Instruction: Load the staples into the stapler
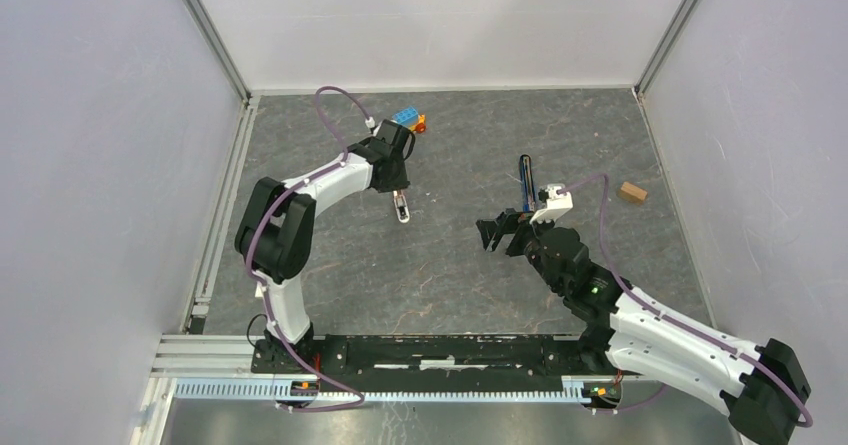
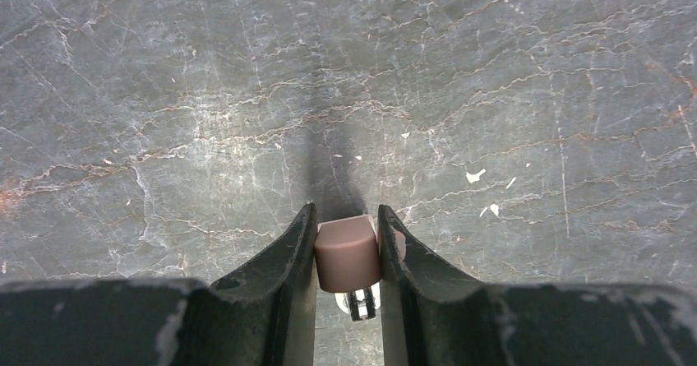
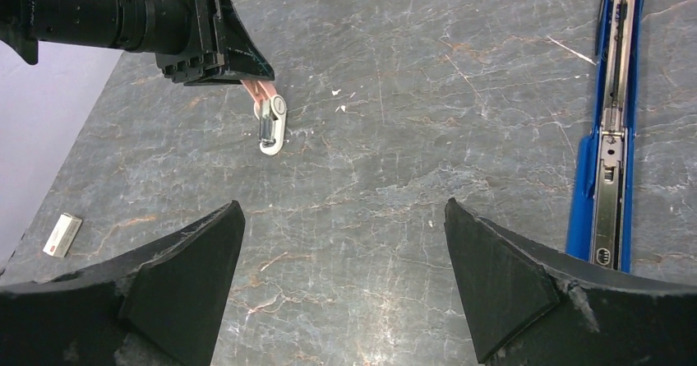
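Observation:
The stapler (image 1: pixel 526 183) is slim and dark blue. It lies opened flat at mid-right with its black and silver rail (image 3: pixel 612 119) facing up. My right gripper (image 1: pixel 497 230) hovers just to its left. Its jaws (image 3: pixel 343 210) are open wide over bare table, with nothing between them. My left gripper (image 1: pixel 401 208) hangs over the left-centre of the table. It is shut (image 2: pixel 347 218) on a small pink and white piece (image 2: pixel 347 255) with metal prongs at its lower end (image 3: pixel 271 126). I cannot tell whether that metal is the staples. No loose staples show.
A toy car (image 1: pixel 410 120) with a blue top sits at the back, beyond the left arm. A tan block (image 1: pixel 631 192) lies at the right, near the wall. A small whitish-grey box (image 3: pixel 62 234) lies on the table at the left of the right wrist view.

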You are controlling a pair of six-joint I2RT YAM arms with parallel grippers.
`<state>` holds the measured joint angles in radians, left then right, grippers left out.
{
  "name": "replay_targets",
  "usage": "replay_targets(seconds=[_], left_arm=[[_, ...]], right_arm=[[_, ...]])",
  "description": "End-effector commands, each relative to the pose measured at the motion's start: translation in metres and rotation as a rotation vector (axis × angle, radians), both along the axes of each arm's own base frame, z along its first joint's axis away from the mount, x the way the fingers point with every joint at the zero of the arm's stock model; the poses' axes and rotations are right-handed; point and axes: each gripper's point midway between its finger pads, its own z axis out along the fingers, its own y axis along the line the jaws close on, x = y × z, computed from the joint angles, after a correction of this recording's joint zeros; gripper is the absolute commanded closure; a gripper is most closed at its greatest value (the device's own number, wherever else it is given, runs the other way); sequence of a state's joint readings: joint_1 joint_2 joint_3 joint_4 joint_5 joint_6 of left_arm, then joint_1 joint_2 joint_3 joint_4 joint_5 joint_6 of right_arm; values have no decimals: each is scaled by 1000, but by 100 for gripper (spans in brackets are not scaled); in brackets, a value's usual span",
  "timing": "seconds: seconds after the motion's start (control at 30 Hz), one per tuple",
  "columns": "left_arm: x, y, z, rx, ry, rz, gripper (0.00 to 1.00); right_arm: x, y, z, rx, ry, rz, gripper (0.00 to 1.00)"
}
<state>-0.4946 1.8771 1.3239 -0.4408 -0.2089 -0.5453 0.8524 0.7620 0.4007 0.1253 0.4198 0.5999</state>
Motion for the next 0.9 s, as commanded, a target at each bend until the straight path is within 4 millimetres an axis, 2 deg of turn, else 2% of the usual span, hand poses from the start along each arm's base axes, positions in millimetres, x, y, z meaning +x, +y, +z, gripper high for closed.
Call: replay_targets(seconds=[0.0,0.13,0.23,0.3,0.5,0.57,0.63,0.67,0.7,0.87], left_arm=[[10,1,6,-16,-14,69,69],[11,2,6,-15,-13,72,61],[13,3,8,-17,-16,76,48],[14,3,12,-16,-23,71,43],[17,8,40,-1,-88,57,34],[17,15,54,12,-120,69,29],[14,25,70,32,-157,93,14],[12,31,75,49,-171,111,3],[10,36,83,55,-189,127,0],[-7,65,103,95,-219,194,0]], right_arm=[[1,-7,-2,-13,-11,-21,2],[1,-7,-3,-8,-9,-22,2],[1,-8,-2,-5,-10,-21,2],[0,-8,-1,-3,-12,-22,2],[0,-10,-2,-2,-7,-27,2],[0,-10,-3,-3,-3,-29,2],[-1,-10,-4,-6,-1,-28,2],[-1,-11,-5,-8,0,-29,2],[-1,-11,-5,-7,-1,-30,2],[-1,-10,-5,-6,-3,-23,2]])
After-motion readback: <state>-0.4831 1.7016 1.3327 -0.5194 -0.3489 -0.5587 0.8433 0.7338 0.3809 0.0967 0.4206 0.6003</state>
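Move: The left fingers still hold the pink end of the staple remover; its middle lies about 4 cm back from that hand and some 2 cm lower, level sideways. The toy car stands roughly 15 cm ahead and 2 cm to the right, the open stapler about 32 cm right and 4 cm back, both a little lower. From the right hand, the remover is some 12 cm ahead, 23 cm left and 14 cm below. Keep the left gripper almost still over the table, let it settle by about half a centimetre, and spread the fingers from partly open to fully wide so they let go of the remover's pink end. Then lift away, gently at first and then quickly, about 7 cm up and 3 cm left, tipping the fingertips slightly outward. ##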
